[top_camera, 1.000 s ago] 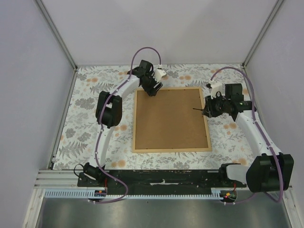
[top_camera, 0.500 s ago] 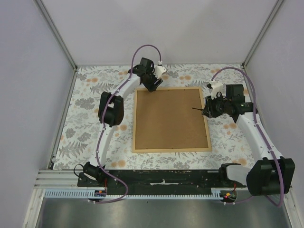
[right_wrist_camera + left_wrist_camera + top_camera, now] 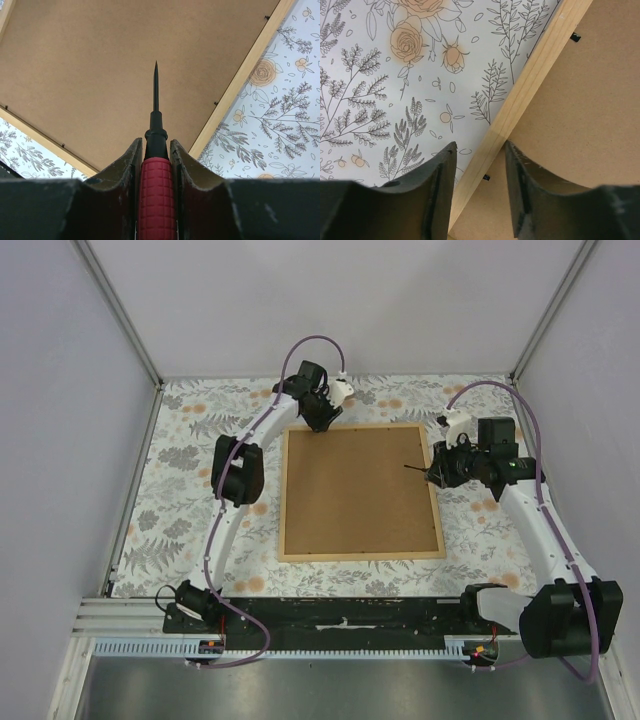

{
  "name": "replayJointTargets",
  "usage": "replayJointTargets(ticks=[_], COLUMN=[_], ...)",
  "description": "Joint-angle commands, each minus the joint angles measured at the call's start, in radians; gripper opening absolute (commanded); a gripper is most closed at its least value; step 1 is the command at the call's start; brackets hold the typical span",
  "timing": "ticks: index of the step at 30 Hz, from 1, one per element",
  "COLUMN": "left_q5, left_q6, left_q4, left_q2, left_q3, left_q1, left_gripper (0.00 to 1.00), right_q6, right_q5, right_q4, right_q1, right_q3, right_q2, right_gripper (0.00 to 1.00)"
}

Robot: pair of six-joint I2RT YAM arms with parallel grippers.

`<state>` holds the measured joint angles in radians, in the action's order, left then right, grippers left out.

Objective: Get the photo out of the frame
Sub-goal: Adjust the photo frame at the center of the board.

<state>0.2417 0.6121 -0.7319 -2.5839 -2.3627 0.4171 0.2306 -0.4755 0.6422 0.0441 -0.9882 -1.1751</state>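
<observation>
The frame (image 3: 283,495) lies face down on the floral table, its brown backing board (image 3: 355,490) facing up. The photo is hidden under that board. My left gripper (image 3: 322,420) hangs over the frame's far left corner. In the left wrist view its fingers stand apart (image 3: 480,147), one on each side of the wooden strip (image 3: 530,75), and hold nothing. My right gripper (image 3: 437,472) is at the frame's right edge, shut (image 3: 156,145) on a red-handled screwdriver (image 3: 156,195). Its black shaft points out over the board (image 3: 125,65).
Small black retaining tabs (image 3: 575,37) (image 3: 216,104) sit along the inner edge of the wooden strips. The floral cloth (image 3: 180,490) surrounds the frame. White walls with metal posts close in the table at the back and sides.
My left gripper has shifted slightly toward the far edge of the frame and its jaws have narrowed. The right arm and screwdriver have moved slightly.
</observation>
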Motion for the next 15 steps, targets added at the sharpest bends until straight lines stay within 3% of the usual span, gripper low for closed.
replayJointTargets(ticks=[1,5,12,15], left_q5=[-0.071,-0.125,-0.077,-0.099], left_q6=[0.031,-0.031,-0.185,-0.27], left_q4=[-0.233,-0.284,-0.311,-0.325], left_q2=[-0.122,-0.151,-0.137,-0.134], left_q3=[-0.032,-0.032,-0.052,-0.05], left_q1=[-0.023,-0.057,-0.136,-0.169], left_gripper=[0.46,0.35,0.26,0.02], right_q6=[-0.011,-0.019,-0.02,-0.022], right_q5=[-0.023,-0.032,-0.037,-0.043], right_q4=[-0.035,-0.033,-0.015,-0.003], right_q1=[0.004,0.005,0.005,0.005], right_q3=[0.002,-0.001,-0.018,-0.029], right_q2=[0.038,0.048,0.049,0.063], right_gripper=[0.0,0.0,0.0,0.0])
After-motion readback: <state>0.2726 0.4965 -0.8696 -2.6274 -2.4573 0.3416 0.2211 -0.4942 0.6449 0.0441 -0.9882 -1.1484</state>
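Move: The photo frame lies face down. Its far rail runs between the left hand's open fingers, the stretch to be gripped being level with the hand and about 1 cm below it. Along that rail the far left corner is some 8 cm to the left and the far right corner about 26 cm to the right; the frame's middle lies 17 cm back and 9 cm right. From the right hand, the rail stretch is roughly 24 cm ahead, 26 cm left and 14 cm below. The left fingers, roughly half open around the far rail, close and pinch it while the hand eases back and down by barely a centimetre; keeping that grip, they then drag the rail about 4 cm to the left, picking up speed, and the wrist turns roughly 10 degrees counter-clockwise. The right hand keeps its hold on the screwdriver above the right rail and stays nearly still. ##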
